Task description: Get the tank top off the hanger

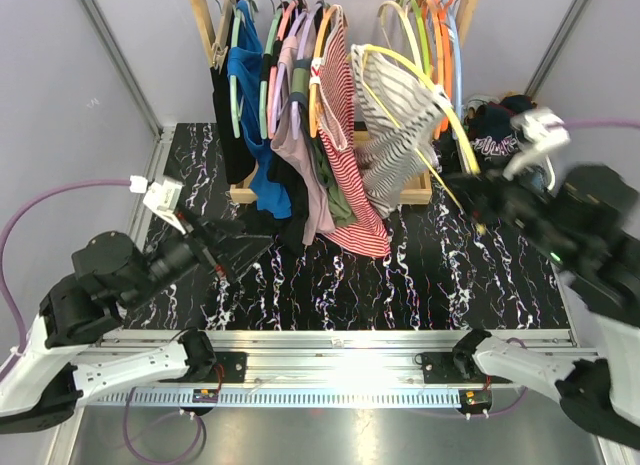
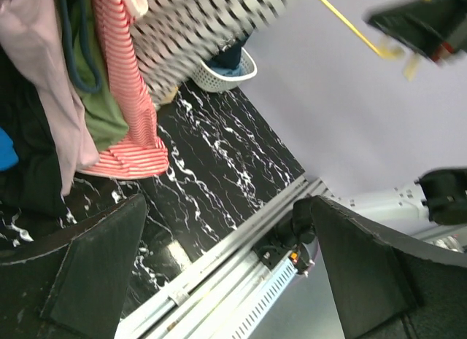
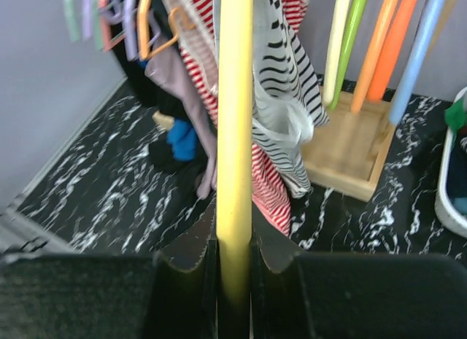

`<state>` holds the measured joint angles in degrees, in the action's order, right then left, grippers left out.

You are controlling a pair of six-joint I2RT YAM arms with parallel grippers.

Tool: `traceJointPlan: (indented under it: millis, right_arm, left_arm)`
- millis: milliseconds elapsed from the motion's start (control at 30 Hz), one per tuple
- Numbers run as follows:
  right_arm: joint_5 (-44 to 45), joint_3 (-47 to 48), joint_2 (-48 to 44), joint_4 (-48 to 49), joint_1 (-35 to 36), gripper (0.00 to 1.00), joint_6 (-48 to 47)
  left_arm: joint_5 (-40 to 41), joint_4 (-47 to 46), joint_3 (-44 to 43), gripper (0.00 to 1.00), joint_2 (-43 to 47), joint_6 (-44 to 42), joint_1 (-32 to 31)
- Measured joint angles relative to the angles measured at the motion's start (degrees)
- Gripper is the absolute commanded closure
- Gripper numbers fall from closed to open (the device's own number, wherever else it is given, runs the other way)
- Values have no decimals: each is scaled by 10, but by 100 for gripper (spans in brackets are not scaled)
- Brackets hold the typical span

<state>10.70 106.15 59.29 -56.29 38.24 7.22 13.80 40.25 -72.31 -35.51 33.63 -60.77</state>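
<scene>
The black-and-white striped tank top [image 1: 395, 125] hangs on a yellow hanger [image 1: 447, 110] at the right of the clothes rack. The hanger is tilted out toward my right gripper [image 1: 482, 200], which is shut on its lower end. In the right wrist view the yellow hanger [image 3: 235, 120] runs straight up from the closed gripper [image 3: 235, 259], with the tank top [image 3: 288, 84] draped behind it. My left gripper [image 1: 235, 250] is open and empty, high over the table left of the hanging clothes. The left wrist view shows the open gripper [image 2: 226, 244] and the tank top [image 2: 197, 25] far off.
A wooden rack [image 1: 415, 190] holds a red striped top [image 1: 345, 135], a blue garment [image 1: 250, 85], pink, green and black clothes, and empty coloured hangers [image 1: 435, 25]. A white basket [image 2: 222, 73] with dark clothes stands at the back right. A metal rail [image 1: 340, 340] edges the table front.
</scene>
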Motion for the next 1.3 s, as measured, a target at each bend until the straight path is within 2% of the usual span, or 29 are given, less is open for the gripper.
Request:
traceJointPlan:
  millis: [133, 233, 367, 433, 633, 767, 833, 867, 933, 967, 1000, 1033, 1100, 1300]
  right_arm:
    - [-45, 5, -94, -82, 0, 100, 31]
    - [-77, 55, -140, -155, 0, 100, 56]
    - [-135, 143, -156, -214, 0, 100, 94]
    - [-155, 156, -156, -222, 0, 100, 108]
    - [-202, 133, -155, -254, 0, 100, 142]
    - [-216, 127, -155, -267, 0, 100, 152]
    - [-224, 127, -155, -268, 0, 100, 156]
    - [-225, 127, -155, -268, 0, 100, 156]
    - [-224, 127, -155, -268, 0, 100, 157]
    - [-224, 127, -155, -268, 0, 100, 157]
    - [-223, 127, -155, -268, 0, 100, 158]
    - [-223, 127, -155, -268, 0, 100, 158]
    - [-222, 127, -155, -268, 0, 100, 160]
    - [-203, 127, -155, -267, 0, 100, 163]
  left_arm:
    - [2, -10, -47, 1, -62, -28, 0]
    - [-6, -7, -105, 1, -133, -51, 0]
    - [-38, -15, -209, 1, -252, -73, 0]
    - [-51, -24, -237, 1, -297, -79, -1]
    - [-61, -40, -245, 1, -397, -99, -36]
    - [-38, -53, -238, 1, -417, -112, -58]
    - [-16, -64, -233, 9, -417, -116, -60]
    - [-3, -73, -229, 27, -416, -118, -60]
    - [21, -79, -227, 50, -416, -122, -59]
    - [32, -80, -226, 71, -416, -123, -59]
    - [42, -85, -224, 82, -415, -122, -60]
    - [49, -87, -224, 89, -414, -125, -60]
    - [67, -89, -220, 100, -410, -131, -60]
    - [120, -82, -220, 100, -390, -129, -60]
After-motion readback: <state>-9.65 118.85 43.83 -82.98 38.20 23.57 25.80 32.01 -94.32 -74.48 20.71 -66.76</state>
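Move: From my left hand, open and empty, the black-and-white striped tank top is about 22 cm ahead and 24 cm right, near its height. The red striped shirt hangs some 24 cm ahead, 16 cm right and 8 cm lower; the olive shirt is 24 cm ahead, 12 cm right and 12 cm lower. My right hand already grips one end of the yellow hanger; the tank top on it lies about 14 cm ahead, 8 cm left and 6 cm below. I keep my right grip on the yellow hanger and quickly draw it back about 18 cm and a little right, away from the rack, turning that wrist counter-clockwise. Meanwhile my open left hand sweeps some 19 cm right and a little forward, arching up and down again and rolling its left side up; it shuts on the tank top's edge near the left shoulder, then eases left and forward with the cloth pinched. ##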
